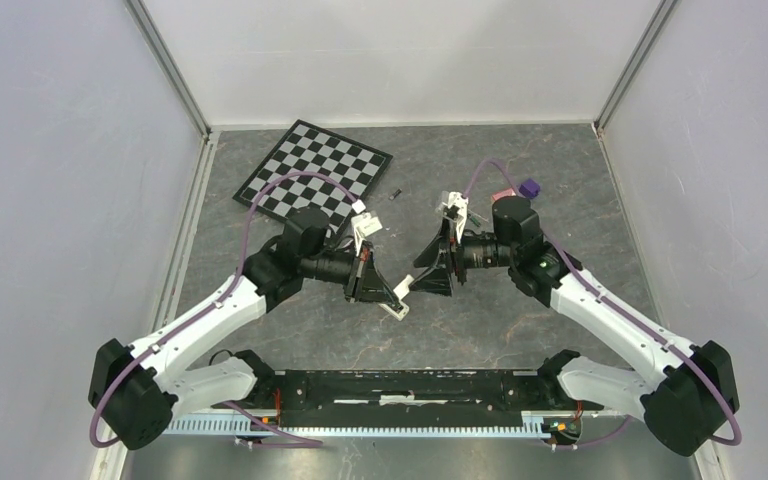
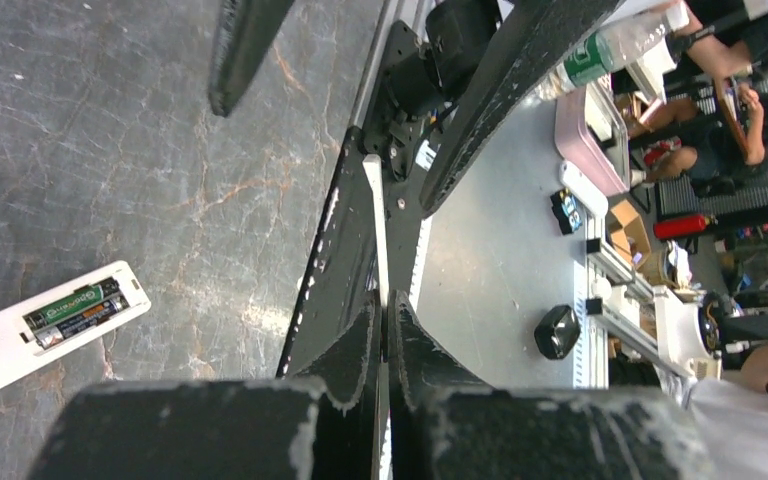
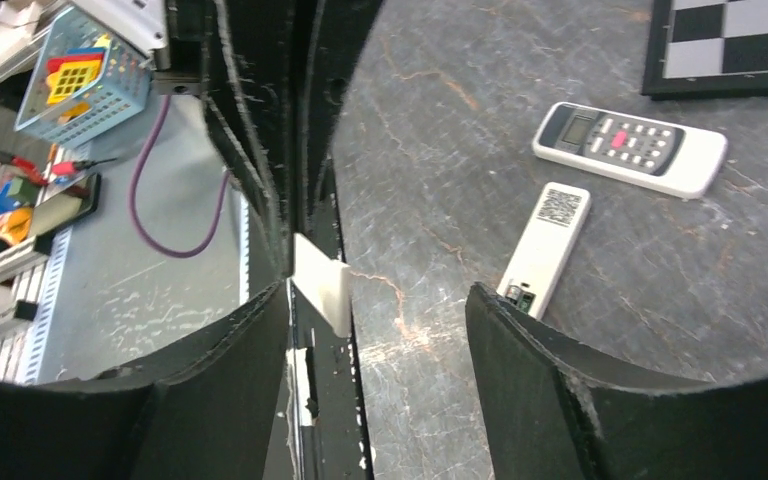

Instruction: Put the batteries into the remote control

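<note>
My left gripper [image 2: 385, 300] is shut on a small white battery cover [image 3: 322, 283], seen edge-on as a thin white strip [image 2: 375, 220] between its fingers. In the top view the left gripper [image 1: 392, 293] and the cover [image 1: 401, 303] sit mid-table. My right gripper [image 3: 380, 290] faces them, open, with the cover between its fingers, close to one finger [image 3: 250, 350]. A white remote control [image 3: 550, 235] lies back up with its compartment uncovered. Green-wrapped batteries [image 2: 75, 310] sit inside that remote [image 2: 0, 350]. A small dark loose battery [image 1: 396, 193] lies near the chessboard.
A second white remote [image 3: 628, 148] lies face up beside the first. A chessboard [image 1: 315, 175] lies at the back left. A purple block [image 1: 530, 187] and a reddish item [image 1: 503, 195] sit behind the right arm. Enclosure walls stand on three sides.
</note>
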Controlling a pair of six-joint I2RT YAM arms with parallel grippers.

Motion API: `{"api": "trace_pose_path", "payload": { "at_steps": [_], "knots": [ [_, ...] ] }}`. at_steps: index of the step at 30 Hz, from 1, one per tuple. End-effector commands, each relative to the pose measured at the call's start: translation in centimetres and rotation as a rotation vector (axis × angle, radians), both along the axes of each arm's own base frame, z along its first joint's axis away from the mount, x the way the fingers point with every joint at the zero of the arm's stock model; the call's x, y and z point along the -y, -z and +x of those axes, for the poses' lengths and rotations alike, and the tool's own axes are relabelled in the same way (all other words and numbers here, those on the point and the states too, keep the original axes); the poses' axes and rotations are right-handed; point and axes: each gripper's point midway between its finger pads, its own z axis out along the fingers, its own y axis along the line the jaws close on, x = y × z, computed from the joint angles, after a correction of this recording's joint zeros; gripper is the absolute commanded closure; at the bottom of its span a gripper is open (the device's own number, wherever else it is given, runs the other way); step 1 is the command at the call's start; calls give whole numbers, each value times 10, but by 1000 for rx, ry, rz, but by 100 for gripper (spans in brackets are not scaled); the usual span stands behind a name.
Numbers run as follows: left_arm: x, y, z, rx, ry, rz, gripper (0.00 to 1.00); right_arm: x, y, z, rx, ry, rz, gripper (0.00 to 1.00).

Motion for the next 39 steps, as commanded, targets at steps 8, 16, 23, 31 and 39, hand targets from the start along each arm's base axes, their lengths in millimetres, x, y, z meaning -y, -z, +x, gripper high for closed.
{"api": "trace_pose_path", "payload": {
  "at_steps": [8, 16, 23, 31, 39],
  "knots": [
    [0, -4, -8, 19, 98, 2, 98, -9, -8, -28, 19, -211, 79, 51],
    [0, -6, -9, 24, 103, -2, 98, -13, -4, -34, -4, -242, 88, 58],
    [1, -11, -6, 28, 83, -14, 97, -18, -13, -39, -39, -276, 139, 98],
    [-9, -21, 31, 78, -172, 19, 0, -16, -4, -17, -38, -127, 76, 100],
    [-74, 61, 90, -242, -879, 227, 6, 19, 83, 24, -185, 315, -206, 100]
  ]
}}
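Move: The left hand grips the small white battery cover, whose middle lies about 3 cm to its right and 1 cm ahead, level with the fingers. From the open right hand the cover is about 3 cm left and 2 cm back, at its height. The remote lies some 15 cm below both: 5 cm ahead and 4 cm left of the left hand, 2 cm ahead and 10 cm left of the right. The other remote is 12 cm ahead and 20 cm left of the right hand. The right fingers pinch the free edge of the battery cover, after easing back about 3 cm and slightly left while turning a little counter-clockwise; the left hand holds it nearly still, then opens wide and lets go. The left hand pulls away forward and left, swinging counter-clockwise, while the right hand, keeping its grip, carries the cover down and forward about 4 cm towards the remote. ##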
